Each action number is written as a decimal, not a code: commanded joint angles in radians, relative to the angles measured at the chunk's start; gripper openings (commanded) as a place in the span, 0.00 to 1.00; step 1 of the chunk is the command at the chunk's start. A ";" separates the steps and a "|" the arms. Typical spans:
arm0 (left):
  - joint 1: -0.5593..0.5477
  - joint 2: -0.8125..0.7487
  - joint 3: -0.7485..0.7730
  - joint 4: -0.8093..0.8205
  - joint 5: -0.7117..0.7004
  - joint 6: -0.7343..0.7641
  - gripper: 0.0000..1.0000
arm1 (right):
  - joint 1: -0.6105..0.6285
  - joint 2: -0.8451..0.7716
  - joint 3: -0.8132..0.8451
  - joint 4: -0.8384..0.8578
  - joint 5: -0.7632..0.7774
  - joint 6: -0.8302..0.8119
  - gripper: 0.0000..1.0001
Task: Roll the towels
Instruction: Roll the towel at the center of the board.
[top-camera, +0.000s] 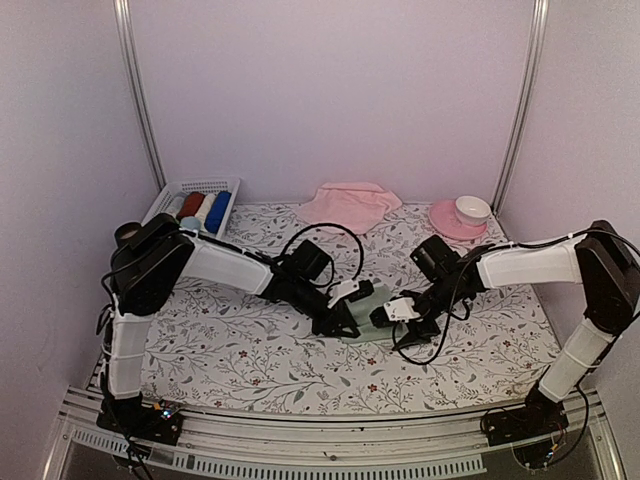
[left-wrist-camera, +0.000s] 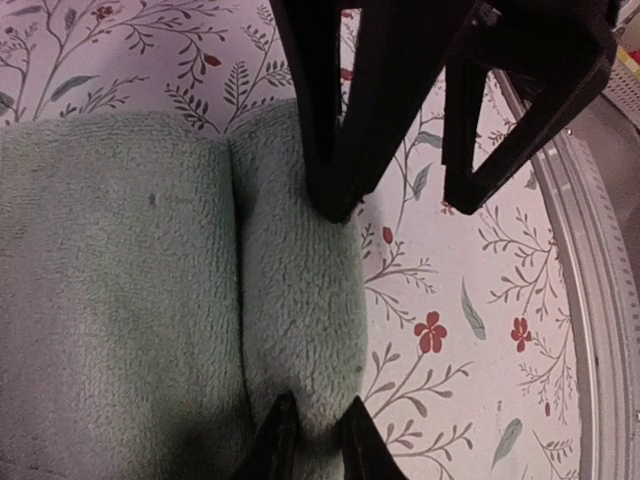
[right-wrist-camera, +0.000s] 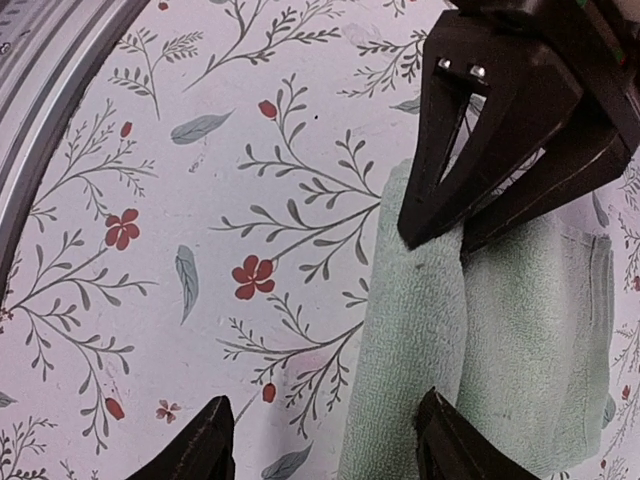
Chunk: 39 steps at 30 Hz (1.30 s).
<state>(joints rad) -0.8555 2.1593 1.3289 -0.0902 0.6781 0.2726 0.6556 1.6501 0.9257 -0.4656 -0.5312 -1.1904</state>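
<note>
The mint green towel (top-camera: 368, 328) lies mid-table, its near edge turned over into a thick roll (left-wrist-camera: 300, 290) beside the flat part (left-wrist-camera: 120, 280). My left gripper (left-wrist-camera: 315, 410) is shut on the end of that roll, pinching the cloth between its tips. My right gripper (right-wrist-camera: 322, 400) faces it from the other end and is open: one fingertip (right-wrist-camera: 440, 420) rests on the mint towel (right-wrist-camera: 520, 320), the other hangs over bare tablecloth. The two grippers (top-camera: 345, 322) (top-camera: 388, 316) almost meet. The pink towel (top-camera: 350, 205) lies crumpled at the back.
A white basket (top-camera: 165, 195) holding rolled dark red, white and blue cloths stands at the back left. A pink saucer (top-camera: 445, 222) with a white cup (top-camera: 472, 208) sits at the back right. The metal frame rail (left-wrist-camera: 600, 300) runs along the table's near edge.
</note>
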 joint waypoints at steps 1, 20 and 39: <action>0.024 0.064 0.029 -0.100 0.028 -0.035 0.15 | 0.024 0.031 -0.014 0.071 0.069 0.034 0.62; 0.041 0.010 -0.015 -0.034 0.043 -0.071 0.40 | 0.046 0.127 0.002 0.162 0.270 0.123 0.36; -0.103 -0.361 -0.428 0.456 -0.349 0.086 0.56 | 0.042 0.233 0.212 -0.225 -0.057 0.103 0.15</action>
<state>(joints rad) -0.8845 1.8069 0.9405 0.2775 0.4549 0.2604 0.6956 1.8374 1.0969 -0.5087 -0.4492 -1.0748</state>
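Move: The right hand's open fingers stand just short of the green towel's rolled near edge. The roll's right end lies about 4 cm ahead, 1 cm left and 3 cm below; the towel's flat part is centred some 10 cm ahead, 4 cm left and 4 cm below. The left fingers still pinch the roll farther left; from the left hand, the roll's right end is roughly 11 cm right, level ahead and 1 cm lower. Right goes 4 cm forward and down, pinches the roll, eases back; left lets go and rises 7 cm. ##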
